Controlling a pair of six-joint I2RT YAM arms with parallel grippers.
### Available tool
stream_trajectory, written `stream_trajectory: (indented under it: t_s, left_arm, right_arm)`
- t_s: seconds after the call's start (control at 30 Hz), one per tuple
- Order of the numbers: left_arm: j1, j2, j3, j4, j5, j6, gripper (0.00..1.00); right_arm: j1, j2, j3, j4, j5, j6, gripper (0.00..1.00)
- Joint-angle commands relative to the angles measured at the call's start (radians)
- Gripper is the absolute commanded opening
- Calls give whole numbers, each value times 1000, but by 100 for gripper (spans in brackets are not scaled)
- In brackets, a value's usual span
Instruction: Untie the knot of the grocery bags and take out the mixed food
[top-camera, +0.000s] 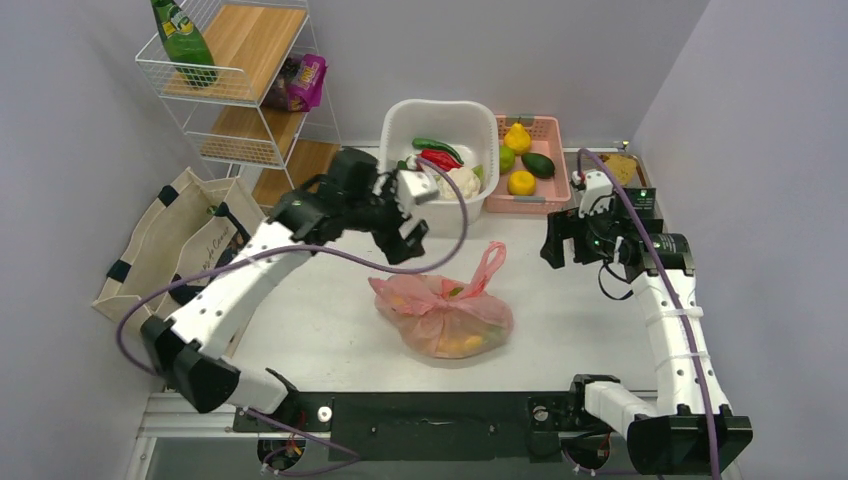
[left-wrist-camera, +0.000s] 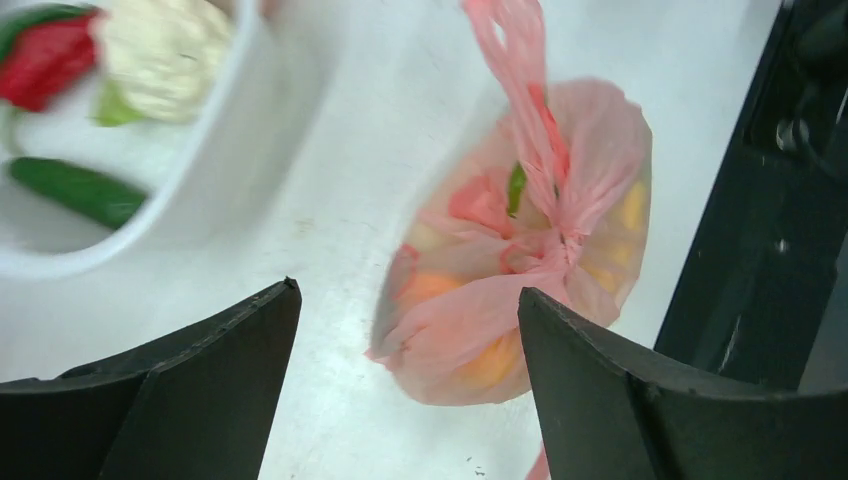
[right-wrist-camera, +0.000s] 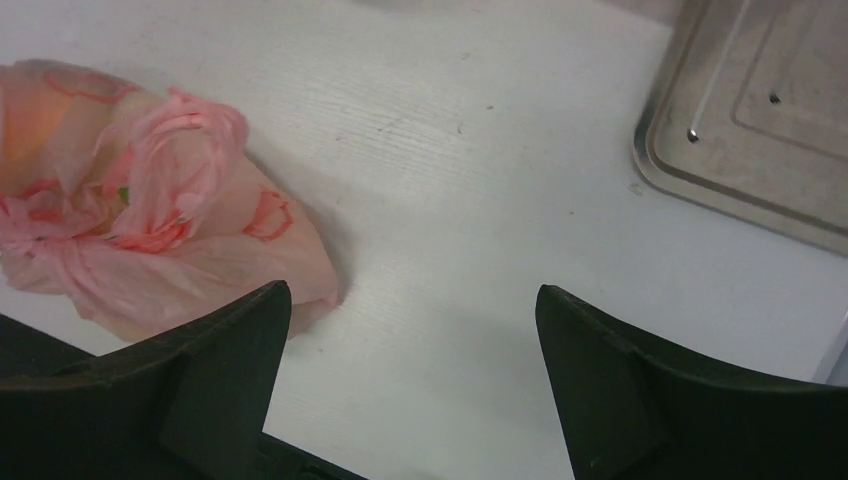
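The thin pink plastic bag (top-camera: 443, 318) lies in the middle of the white table, with orange and yellow food showing dimly through it (left-wrist-camera: 480, 360). Its knot (left-wrist-camera: 566, 250) is twisted tight at the top, and one handle loop (top-camera: 490, 262) sticks up toward the back. My left gripper (top-camera: 410, 245) hovers above and behind-left of the bag; in the left wrist view it (left-wrist-camera: 408, 292) is open with nothing between the fingers. My right gripper (top-camera: 556, 248) hangs to the right of the bag, and the right wrist view shows it (right-wrist-camera: 412, 290) open over bare table. The beige tote (top-camera: 170, 240) lies at the left edge.
A white tub (top-camera: 395, 125) with cauliflower and red pepper stands at the back, and a pink basket (top-camera: 548, 122) of fruit sits beside it. A wire shelf at the back left holds a green bottle (top-camera: 183, 40) and a purple packet (top-camera: 300, 80). A metal tray (right-wrist-camera: 760, 110) lies at the right.
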Motion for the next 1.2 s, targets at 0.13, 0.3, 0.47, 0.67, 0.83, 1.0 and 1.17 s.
stream_trajectory:
  t_s: [0.13,0.3,0.47,0.67,0.83,1.0,1.17]
  left_arm:
    - [224,-189,-117,134,221,-41,75]
    - [379,-214,-243,269,411,-175,71]
    - [430,-308,-311,249,439,-129,72]
    - [430,-410,-355,160,423,89,74]
    - [430,-467,-394,99,422,259,74]
    - [429,-442,-441,198,439,189,74]
    - [385,-285,-384,231,523,166,74]
  right_arm:
    - [275,-32,13,148,15,-53,81]
    - [545,-39,-51,271,75,-125,70]
    - [739,-14,-145,399,153,-152,64]
    - [846,50,-242,492,214,-204,60]
    - [883,22,-355,523,232,-301,56]
    - [909,-75,-449,579,225,-349,53]
    - [938,-130,-541,639,236,-401,60]
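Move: The tied pink bag lies some 23 cm to the right hand's left, about 8 cm nearer the base and 16 cm lower. Behind it, the white bin stands around 26 cm ahead of this hand and 26 cm to its left; the pink basket is 28 cm ahead and 8 cm left, the metal tray 20 cm ahead and 10 cm right. From the left hand the bag is roughly 6 cm back, 6 cm right and 18 cm below. The right hand sweeps left about 18 cm towards the pink bag, drawing back some 9 cm and, in the later half, sinking about 10 cm, while it swings counter-clockwise by roughly 55 degrees until its fingers point left at the knot, their gap narrowed but still open. The left hand, already empty and open, backs away to the left from the bag, bobbing up and down again as its fingertips tilt up a little. ##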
